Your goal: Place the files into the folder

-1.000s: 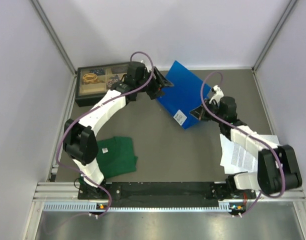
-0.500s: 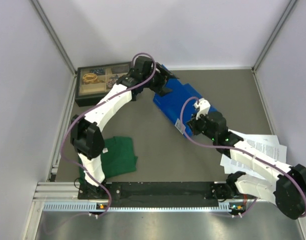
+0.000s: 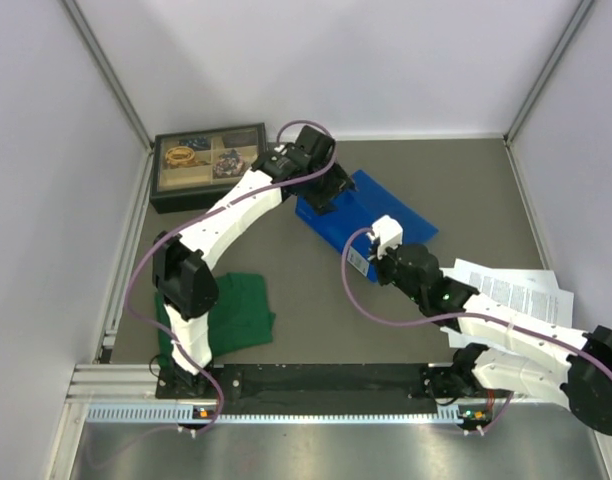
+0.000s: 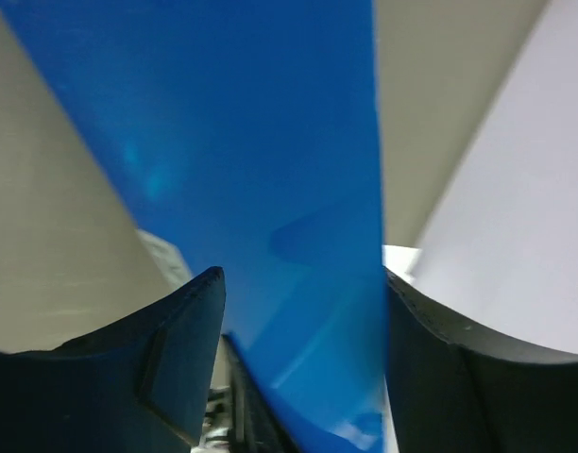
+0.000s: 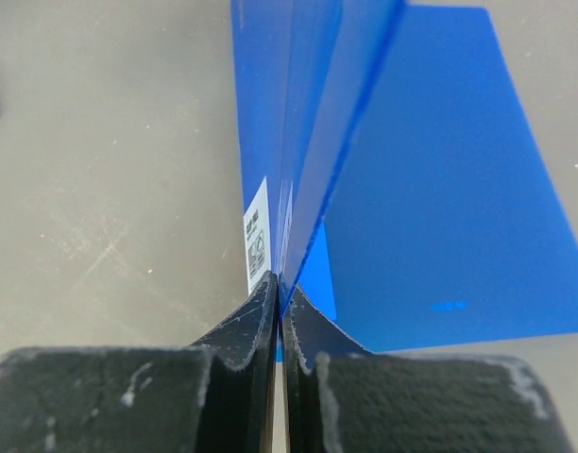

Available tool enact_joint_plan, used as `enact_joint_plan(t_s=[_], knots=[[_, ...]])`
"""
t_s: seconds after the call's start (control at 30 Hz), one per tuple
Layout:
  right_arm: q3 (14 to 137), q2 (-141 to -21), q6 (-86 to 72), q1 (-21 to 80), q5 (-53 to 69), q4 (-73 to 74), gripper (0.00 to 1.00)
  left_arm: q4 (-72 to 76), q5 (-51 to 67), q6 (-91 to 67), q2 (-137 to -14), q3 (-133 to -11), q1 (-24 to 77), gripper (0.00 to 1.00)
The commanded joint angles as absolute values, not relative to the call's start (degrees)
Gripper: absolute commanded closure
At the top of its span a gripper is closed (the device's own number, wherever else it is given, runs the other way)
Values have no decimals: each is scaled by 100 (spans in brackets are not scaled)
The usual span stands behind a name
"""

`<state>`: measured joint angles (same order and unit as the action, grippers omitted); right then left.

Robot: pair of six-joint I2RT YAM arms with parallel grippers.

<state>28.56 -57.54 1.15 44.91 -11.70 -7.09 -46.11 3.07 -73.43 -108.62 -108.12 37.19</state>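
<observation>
The blue folder (image 3: 398,212) lies partly opened at the table's middle back. My right gripper (image 3: 364,262) is shut on the near corner of its cover. In the right wrist view the closed jaws (image 5: 281,283) pinch the thin blue cover (image 5: 317,113) beside its white label (image 5: 256,236), and the other leaf (image 5: 440,189) lies flat. My left gripper (image 3: 331,192) is at the folder's far left edge. Its fingers (image 4: 185,349) stand wide apart, with a blue leaf (image 4: 270,142) between them. The files (image 3: 521,295), white printed sheets, lie at the right under the right arm.
A black box (image 3: 208,163) with compartments of small items sits at the back left. A folded green shirt (image 3: 231,310) lies at the near left. Grey walls close in the table on three sides.
My right gripper has pulled the folder's corner toward the near left, and the folder has shifted and spread. The left gripper has moved slightly toward the near side.
</observation>
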Motion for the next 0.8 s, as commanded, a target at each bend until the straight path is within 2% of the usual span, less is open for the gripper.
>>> enact_joint_plan(t_s=[0.0,0.07,0.1,0.13,0.2,0.23,0.33,0.5,0.6,0.77], knots=[[2909,-5730,413,4816,-1863,-1002,100,-5195,-474,-6628,-10618,-10733,3832,42],[3023,-5757,352,4886,-2020,-862,100,-5046,-527,-6276,-10469,-10530,3832,51],[3084,-5757,186,5009,-2161,-766,96,-4949,-519,-6171,-10285,-10207,3832,58],[3224,-5731,71,5071,-2267,-478,80,-4774,-458,-5961,-10161,-10013,3832,62],[3278,-5547,-313,5159,-2145,-230,60,-4273,-352,-5802,-9776,-9539,3823,69],[3322,-5485,-551,5168,-2092,250,43,-4063,-299,-5644,-9634,-9040,3823,75],[3734,-5265,-1404,5177,-2031,1183,27,-3350,-62,-5503,-9037,-7994,3814,83],[3972,-4818,-2152,5159,-1363,2574,17,-2453,-26,-5476,-8123,-6822,3806,90],[4095,-4571,-2354,5063,-1213,3004,16,-2505,-105,-5432,-7920,-6540,3806,91],[4175,-4640,-2356,4117,-169,2743,12,-2365,-26,-5414,-7805,-6153,3806,95]])
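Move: The left hand, fingers wide, hovers high over the folder, whose middle lies some 11 cm right, 4 cm ahead and 22 cm below; the lifted cover already stands between its fingers. From it the black tray is about 38 cm left and 18 cm farther out, the green cloth 33 cm left and 28 cm back. The right hand pinches the cover; the folder's middle lies about 15 cm ahead, 12 cm below, and the files 33 cm right, 6 cm back. Back, left and down goes the left hand, about 9 cm back and as much sideways, turning some 15 degrees clockwise-ish while its fingers shut on the cover and draw it over to the left. The right hand lets go of the cover's near edge early on, opens wide, then backs off about 7 cm, rising slightly and tipping its fingers down. ##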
